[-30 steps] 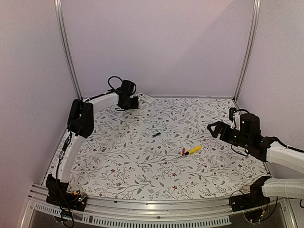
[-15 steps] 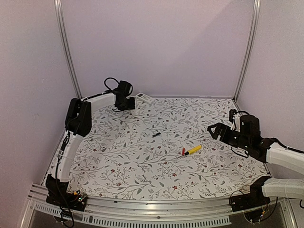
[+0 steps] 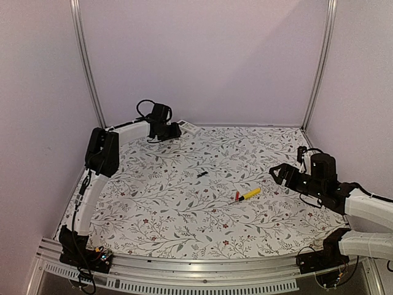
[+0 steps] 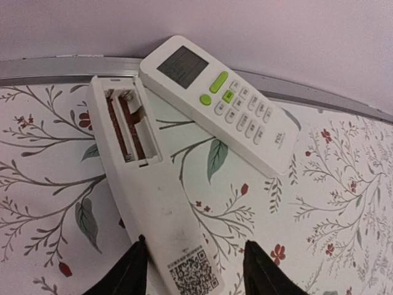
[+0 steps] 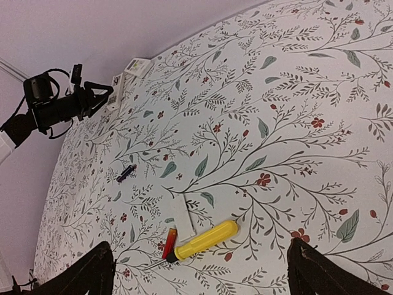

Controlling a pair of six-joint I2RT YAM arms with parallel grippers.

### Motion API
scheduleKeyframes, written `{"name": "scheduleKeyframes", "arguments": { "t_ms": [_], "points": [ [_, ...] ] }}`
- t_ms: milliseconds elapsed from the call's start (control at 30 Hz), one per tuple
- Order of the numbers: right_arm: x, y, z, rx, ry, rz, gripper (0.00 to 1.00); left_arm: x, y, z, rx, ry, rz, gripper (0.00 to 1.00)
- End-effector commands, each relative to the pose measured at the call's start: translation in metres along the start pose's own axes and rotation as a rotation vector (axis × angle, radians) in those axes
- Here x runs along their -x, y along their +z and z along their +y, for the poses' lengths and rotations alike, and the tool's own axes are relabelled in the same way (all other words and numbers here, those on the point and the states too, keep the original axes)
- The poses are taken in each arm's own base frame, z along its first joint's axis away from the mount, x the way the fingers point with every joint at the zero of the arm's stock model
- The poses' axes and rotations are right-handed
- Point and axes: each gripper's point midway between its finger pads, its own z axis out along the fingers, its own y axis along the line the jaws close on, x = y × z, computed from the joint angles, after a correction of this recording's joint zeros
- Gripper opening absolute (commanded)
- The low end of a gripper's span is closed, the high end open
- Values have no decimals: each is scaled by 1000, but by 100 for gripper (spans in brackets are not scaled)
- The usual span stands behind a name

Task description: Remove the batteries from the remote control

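Observation:
The slim white remote control (image 4: 153, 203) lies back up by the rear wall, its battery compartment (image 4: 130, 126) open and empty. My left gripper (image 4: 195, 273) (image 3: 174, 130) straddles the remote's near end and is open: one finger is at its edge, the other stands clear. Of the batteries, the dark one (image 3: 202, 174) (image 5: 126, 173) lies mid-table. The reddish one (image 3: 236, 196) (image 5: 169, 241) lies against the black collar of the yellow-handled screwdriver (image 5: 206, 239). My right gripper (image 3: 277, 173) (image 5: 200, 258) hovers open and empty at the right, facing them.
A broader white remote with green buttons (image 4: 221, 101) (image 3: 189, 127) lies face up against the slim one, along the metal rail of the back wall (image 4: 55, 64). A flat white battery cover (image 5: 183, 216) lies beside the screwdriver (image 3: 250, 194).
My left gripper has widened and let go of the slim remote at the back wall. The right arm has sunk slightly, still open.

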Motion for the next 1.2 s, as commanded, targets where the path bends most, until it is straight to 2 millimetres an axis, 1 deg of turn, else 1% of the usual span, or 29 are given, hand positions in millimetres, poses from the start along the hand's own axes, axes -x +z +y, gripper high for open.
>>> {"name": "scheduleKeyframes", "arguments": {
  "t_ms": [0, 200, 333, 500, 733, 867, 900, 1000, 1067, 1100, 1133, 1167],
  "points": [
    [-8, -1, -12, -38, 12, 11, 97, -11, 21, -11, -84, -25, 10, 53],
    [-9, -2, -14, -48, 15, 14, 97, -16, 30, -19, -141, -53, 13, 53],
    [-9, -2, -15, -52, 15, 12, 97, -20, 34, -32, -201, -53, 13, 53],
    [-6, -1, -13, -48, 16, 7, 97, -15, 34, -50, -292, -60, -9, 53],
    [-7, -1, -14, -49, 21, 9, 96, -11, 38, -66, -404, -79, -41, 53],
    [-8, 0, -15, -52, 23, 12, 96, -13, 40, -76, -442, -76, -44, 53],
    [-8, 0, -15, -53, 24, 13, 96, -7, 38, -81, -463, -67, -72, 53],
    [-7, 0, -14, -50, 23, 8, 97, -1, 32, -85, -469, -32, -89, 53],
    [-6, 0, -13, -48, 17, 7, 97, 7, 19, -89, -462, 4, -111, 54],
    [-4, -1, -11, -46, 12, 4, 97, 12, 11, -90, -459, 24, -125, 55],
    [0, -2, -14, -68, 6, -16, 98, 19, 0, -92, -456, 44, -144, 56],
    [4, -3, -14, -75, -8, -26, 99, 22, -10, -93, -452, 66, -156, 58]
  ]
}}
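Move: The emptied remote reaches out from between the left hand's open fingers, its middle about 6 cm ahead, 1 cm left and 4 cm below. The unopened remote lies roughly 9 cm ahead and 6 cm to the right, at the same height. From the right hand the emptied remote is some 40 cm ahead, 45 cm left and 13 cm below. Left hand sweeps about 8 cm right, rolling and turning clockwise, its open left finger pushing the emptied remote's near end. ##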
